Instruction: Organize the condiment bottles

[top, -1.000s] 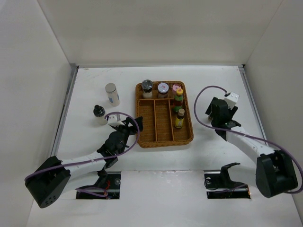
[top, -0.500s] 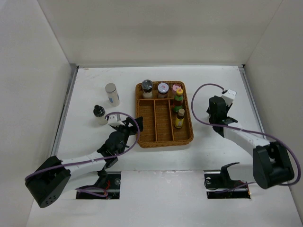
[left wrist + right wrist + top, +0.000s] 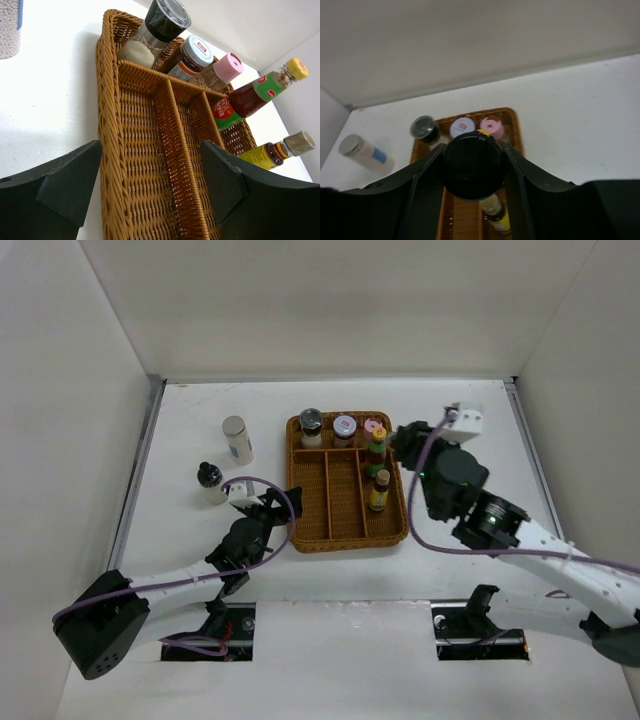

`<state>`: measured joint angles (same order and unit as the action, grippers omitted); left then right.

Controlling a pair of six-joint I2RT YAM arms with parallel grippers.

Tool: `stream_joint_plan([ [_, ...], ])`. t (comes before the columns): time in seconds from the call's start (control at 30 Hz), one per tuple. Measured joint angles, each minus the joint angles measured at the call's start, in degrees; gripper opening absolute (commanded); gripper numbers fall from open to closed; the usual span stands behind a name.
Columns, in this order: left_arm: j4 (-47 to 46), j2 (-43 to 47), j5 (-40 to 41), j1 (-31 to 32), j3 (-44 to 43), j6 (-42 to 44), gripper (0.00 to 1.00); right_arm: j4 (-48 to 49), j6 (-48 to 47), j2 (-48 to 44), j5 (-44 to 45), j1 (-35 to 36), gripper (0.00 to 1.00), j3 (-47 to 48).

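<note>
The wicker tray (image 3: pixel 300 530) holds a black-lidded jar (image 3: pixel 311 422), a white-lidded jar (image 3: pixel 344 427), a pink-lidded jar (image 3: pixel 373 427), a green-labelled yellow-capped bottle (image 3: pixel 377 447) and a brown yellow-labelled bottle (image 3: pixel 380 491). My right gripper (image 3: pixel 405 445) hangs over the tray's right rim, shut on a jar with a round black lid (image 3: pixel 473 164). My left gripper (image 3: pixel 150 185) is open and low, its fingers (image 3: pixel 65 185) on either side of the tray's left wall (image 3: pixel 107 150). A white cylinder with a grey cap (image 3: pixel 236 440) and a small black-capped bottle (image 3: pixel 209 480) stand on the table left of the tray.
White walls close in the table on the left, back and right. The tray's two long left compartments (image 3: pixel 342 490) have nothing in them. The left arm's purple cable (image 3: pixel 262 483) loops beside the small black-capped bottle.
The right arm has risen and swung left from the table right of the tray to the tray's right rim, its jaws now shut. The left arm has not moved.
</note>
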<state>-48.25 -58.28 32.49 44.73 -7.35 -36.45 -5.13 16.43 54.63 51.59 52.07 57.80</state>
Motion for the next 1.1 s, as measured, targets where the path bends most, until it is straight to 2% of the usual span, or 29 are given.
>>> stream_joint_plan([
  [0.13,0.0,0.2,0.0,-0.1,0.0,0.0,0.79,3.8,-4.1,13.6,-3.1,3.6,0.33,7.7],
  [0.27,0.1,1.9,0.0,-0.9,0.0,0.0,0.79,5.9,-6.5,27.5,-8.1,3.7,0.32,12.7],
  [0.43,0.1,3.8,0.0,-1.7,0.0,0.0,0.79,7.5,-7.9,39.9,-12.9,2.5,0.32,15.6],
  [0.67,0.4,3.6,0.0,-1.8,0.0,0.0,0.79,9.8,-7.6,48.0,-14.6,-2.6,0.31,15.6],
  [1.1,0.5,1.9,0.0,-1.8,0.0,-0.1,0.79,14.4,-3.3,52.7,-15.7,-4.8,0.34,13.7],
])
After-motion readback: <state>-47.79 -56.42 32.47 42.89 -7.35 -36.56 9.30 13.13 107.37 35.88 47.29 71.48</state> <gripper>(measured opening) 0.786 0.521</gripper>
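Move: The right gripper already holds the black-capped bottle. The free far end of the basket's middle compartment lies about 14 cm ahead, 14 cm to its left and some 30 cm below. From the same gripper, the white-lidded jar is about 21 cm ahead and 13 cm left, the salt grinder 21 ahead and 20 left, and the green sauce bottle 12 ahead and 4 left. From the left gripper that compartment end lies about 12 cm ahead and 18 cm right, lower down. Carry the black-capped bottle left across the basket's right side with the right gripper, some 16 cm, then sink about 22 cm while reaching 13 cm forward, down towards the middle compartment just short of the white-lidded jar. Tip the fingers down nearly 20 degrees, let the hand's left side drop about as much, and keep the grip shut on the bottle. ##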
